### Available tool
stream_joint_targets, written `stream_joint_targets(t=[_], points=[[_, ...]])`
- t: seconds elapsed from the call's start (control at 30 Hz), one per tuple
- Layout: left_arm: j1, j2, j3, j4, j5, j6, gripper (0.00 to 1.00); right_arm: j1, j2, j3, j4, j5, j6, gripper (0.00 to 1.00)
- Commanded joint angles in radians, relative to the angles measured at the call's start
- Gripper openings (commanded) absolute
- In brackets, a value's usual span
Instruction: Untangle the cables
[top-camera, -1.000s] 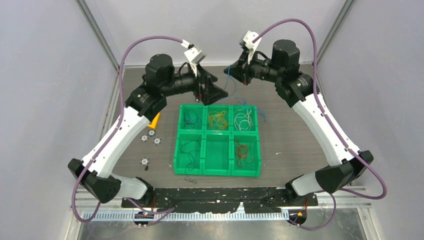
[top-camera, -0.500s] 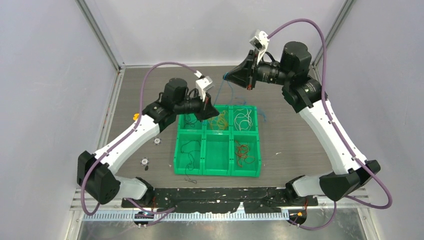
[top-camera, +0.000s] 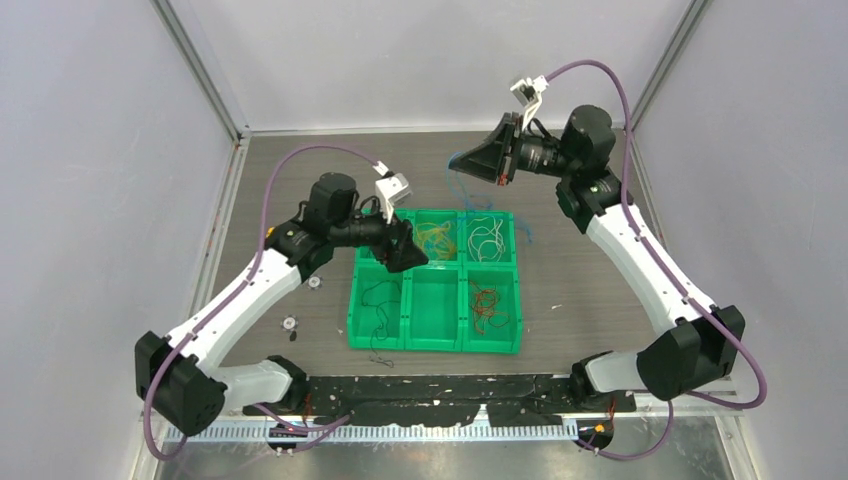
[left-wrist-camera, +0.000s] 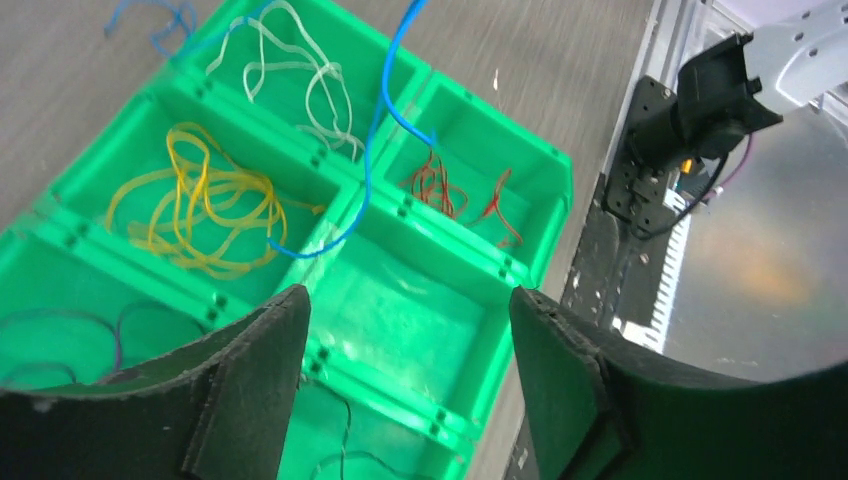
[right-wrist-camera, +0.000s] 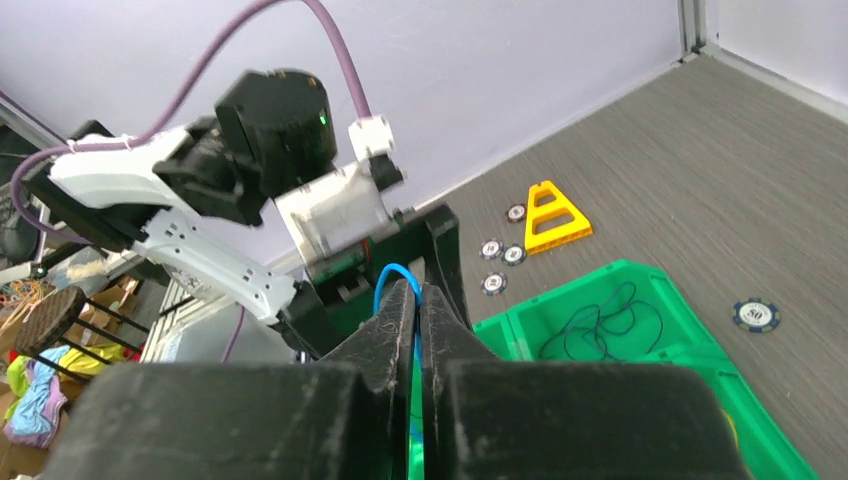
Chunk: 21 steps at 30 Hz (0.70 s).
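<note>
A green tray (top-camera: 435, 347) with six compartments holds the sorted cables: black ones (top-camera: 383, 238) at far left and near left, yellow ones (left-wrist-camera: 200, 200) at far middle, white ones (left-wrist-camera: 290, 60) at far right, red ones (left-wrist-camera: 450, 190) at near right. The near middle compartment has none. My right gripper (right-wrist-camera: 418, 285) is shut on a blue cable (left-wrist-camera: 383, 95), raised behind the tray (right-wrist-camera: 620, 275). The blue cable hangs down to the tray's middle divider. My left gripper (left-wrist-camera: 408, 300) hovers open over the tray with nothing between its fingers.
Small round discs (top-camera: 313, 282) lie on the table left of the tray, and another (right-wrist-camera: 757, 315) lies further off. A yellow triangle piece (right-wrist-camera: 553, 215) lies near them. A second blue cable (top-camera: 528, 235) lies on the table right of the tray. Walls enclose three sides.
My left gripper has come from the back of the table down over the tray. My right gripper has moved a little toward the front of the table with the blue cable in it.
</note>
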Motion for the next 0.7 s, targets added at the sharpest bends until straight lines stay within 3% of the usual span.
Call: stream_joint_targets(t=[0.0, 0.13, 0.37, 0.67], points=[[0.073, -0.114, -0.038, -0.148, 0.085, 0.054, 0.79, 0.007, -0.075, -0.113, 0.03, -0.024, -0.087, 0.05], [0.123, -0.19, -0.078, -0.176, 0.065, 0.103, 0.89, 0.022, -0.099, -0.192, 0.017, -0.033, -0.115, 0.06], [0.145, -0.246, -0.128, -0.193, -0.01, 0.129, 0.91, 0.061, -0.124, -0.244, 0.028, -0.1, -0.084, 0.05], [0.16, -0.239, -0.109, -0.193, -0.03, 0.147, 0.91, 0.091, -0.144, -0.215, -0.331, -0.103, -0.385, 0.05]])
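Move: The empty front middle compartment, where the blue cable in the right fingers is headed, lies about 10 cm back, 4 cm left and 39 cm below the right hand. From that same hand, the yellow cable is 7 cm ahead and 4 cm left, the red one 9 cm back and 7 cm right. From the left hand, the compartment is some 4 cm back, 3 cm right and 22 cm down; the thin black cable is 4 cm back, 8 cm left. The blue cable, still pinched in the right fingers, is lowered about 9 cm towards the empty front middle compartment, mostly down at first and then drawn back some 6 cm as well, the hand swinging roughly 10 degrees counter-clockwise. The left hand, empty and already part open, spreads its fingers wide and backs off about 7 cm to the left, sinking and drawing back slightly. ##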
